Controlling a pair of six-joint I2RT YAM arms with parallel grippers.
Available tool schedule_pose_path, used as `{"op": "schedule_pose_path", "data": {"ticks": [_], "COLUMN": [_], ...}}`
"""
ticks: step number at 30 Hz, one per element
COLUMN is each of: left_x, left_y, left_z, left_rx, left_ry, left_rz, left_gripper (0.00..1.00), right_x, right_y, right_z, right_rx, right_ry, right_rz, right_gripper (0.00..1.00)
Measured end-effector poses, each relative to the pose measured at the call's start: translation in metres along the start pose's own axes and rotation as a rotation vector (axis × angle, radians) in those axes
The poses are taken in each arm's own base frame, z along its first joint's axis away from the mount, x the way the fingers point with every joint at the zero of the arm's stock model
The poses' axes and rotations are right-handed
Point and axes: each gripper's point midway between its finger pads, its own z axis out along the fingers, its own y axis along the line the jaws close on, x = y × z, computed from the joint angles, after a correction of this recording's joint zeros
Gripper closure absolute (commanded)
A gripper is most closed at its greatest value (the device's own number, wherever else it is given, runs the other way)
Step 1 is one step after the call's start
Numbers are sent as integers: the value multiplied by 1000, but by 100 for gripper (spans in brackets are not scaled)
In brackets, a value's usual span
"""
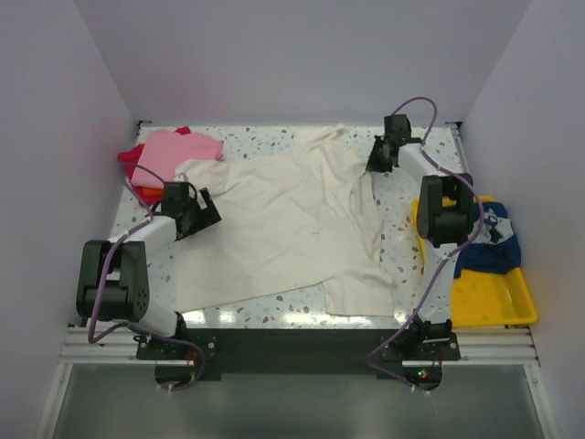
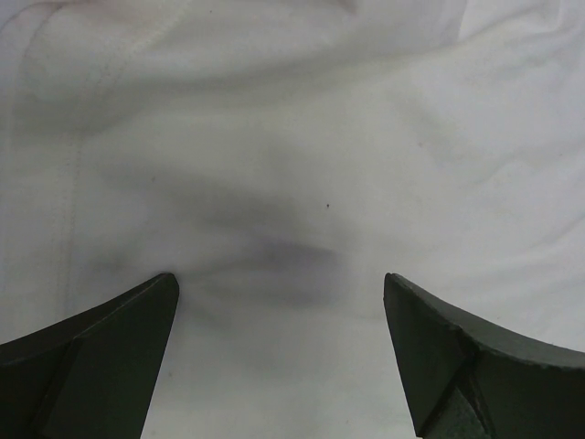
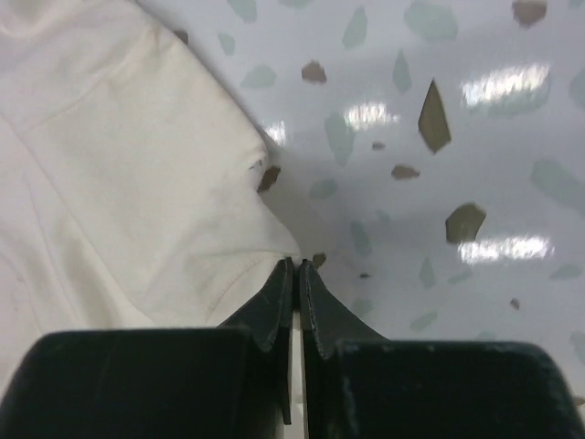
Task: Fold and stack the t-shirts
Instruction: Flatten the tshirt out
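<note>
The large cream t-shirt (image 1: 283, 219) lies spread across the table's middle. My left gripper (image 1: 208, 208) hovers open over its left side; in the left wrist view the fingers stand wide apart just above the cream cloth (image 2: 292, 137), and the left gripper (image 2: 279, 302) has nothing between them. My right gripper (image 1: 377, 165) is at the shirt's far right edge. In the right wrist view the right gripper (image 3: 297, 267) is shut, pinching a corner of the cream t-shirt (image 3: 119, 183). Pink (image 1: 178, 149), red (image 1: 131, 157) and orange (image 1: 149, 193) t-shirts are piled at the far left.
A yellow tray (image 1: 494, 302) sits at the right edge, with a navy t-shirt (image 1: 489, 242) with white print lying in it. Speckled tabletop (image 3: 439, 165) shows to the right of the pinched corner. White walls close in the table on three sides.
</note>
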Motion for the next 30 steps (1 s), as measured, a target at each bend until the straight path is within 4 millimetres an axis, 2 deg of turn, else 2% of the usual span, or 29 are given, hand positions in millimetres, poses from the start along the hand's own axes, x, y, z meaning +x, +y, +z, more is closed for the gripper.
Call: {"op": "schedule_pose_path", "data": {"ticks": [3,5,7,8,9,11,12,16,19,22,25,27,28,30], "left_x": [-5,-9,-13,-15,-17,-19,-21,-36,-52,-67,-73,-63,-51,-24], "left_y": [-1,-1,-1,-1,-2,-2,-3,-15,-30,-41,-41,-34,-27,-13], "left_z": [4,8,11,13,14,15,14,9,-2,-23,-40,-43,-42,-36], "left_rx": [-4,-7,-12,-15,-15,-15,-17,-3,22,39,36,22,8,-24], "left_ry": [-1,1,3,4,4,7,12,-5,-40,-99,-139,-137,-116,-56], "left_rz": [34,62,87,100,111,132,140,170,183,164,123,89,75,51], "left_gripper": [0,0,0,0,0,0,0,0,0,0,0,0,0,0], "right_x": [-26,-34,-38,-39,-40,-38,-37,-37,-37,-47,-51,-40,-30,-8], "right_y": [0,2,5,6,6,6,5,4,3,12,28,41,50,60], "right_z": [9,13,18,19,21,21,20,12,-10,-50,-93,-116,-122,-123], "right_rx": [-7,-12,-12,-13,-12,-2,2,8,15,-3,-50,-93,-123,-165], "right_ry": [-39,-52,-50,-50,-50,-42,-38,-39,-45,-94,-150,-158,-150,-114], "right_rz": [-43,-70,-96,-107,-115,-132,-138,-163,-178,-190,-204,-223,-233,-244], "right_gripper": [96,96,90,86,72,59,44,33,30,29,28,28,28,28]}}
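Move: The right gripper is shut on the t-shirt's far right corner. That corner is to go some 4 cm ahead and 1 cm right, onto the bare table. From this hand, the far sleeve lies about 11 cm ahead and 15 cm left, and the yellow bin about 27 cm back and 22 cm right. From the open left gripper, low on the cloth, the far hem corner is some 13 cm ahead and 6 cm left, with the pink shirt about 17 cm ahead and 13 cm left. Draw the pinched corner about 4 cm forward with the right gripper, open the fingers to let it go, then rise some 12 cm while pulling back and left, turning slightly counter-clockwise. Meanwhile slide the open left gripper forward over the cloth towards the hem corner, lift off, then swing back and start down again, ending above where it began. ##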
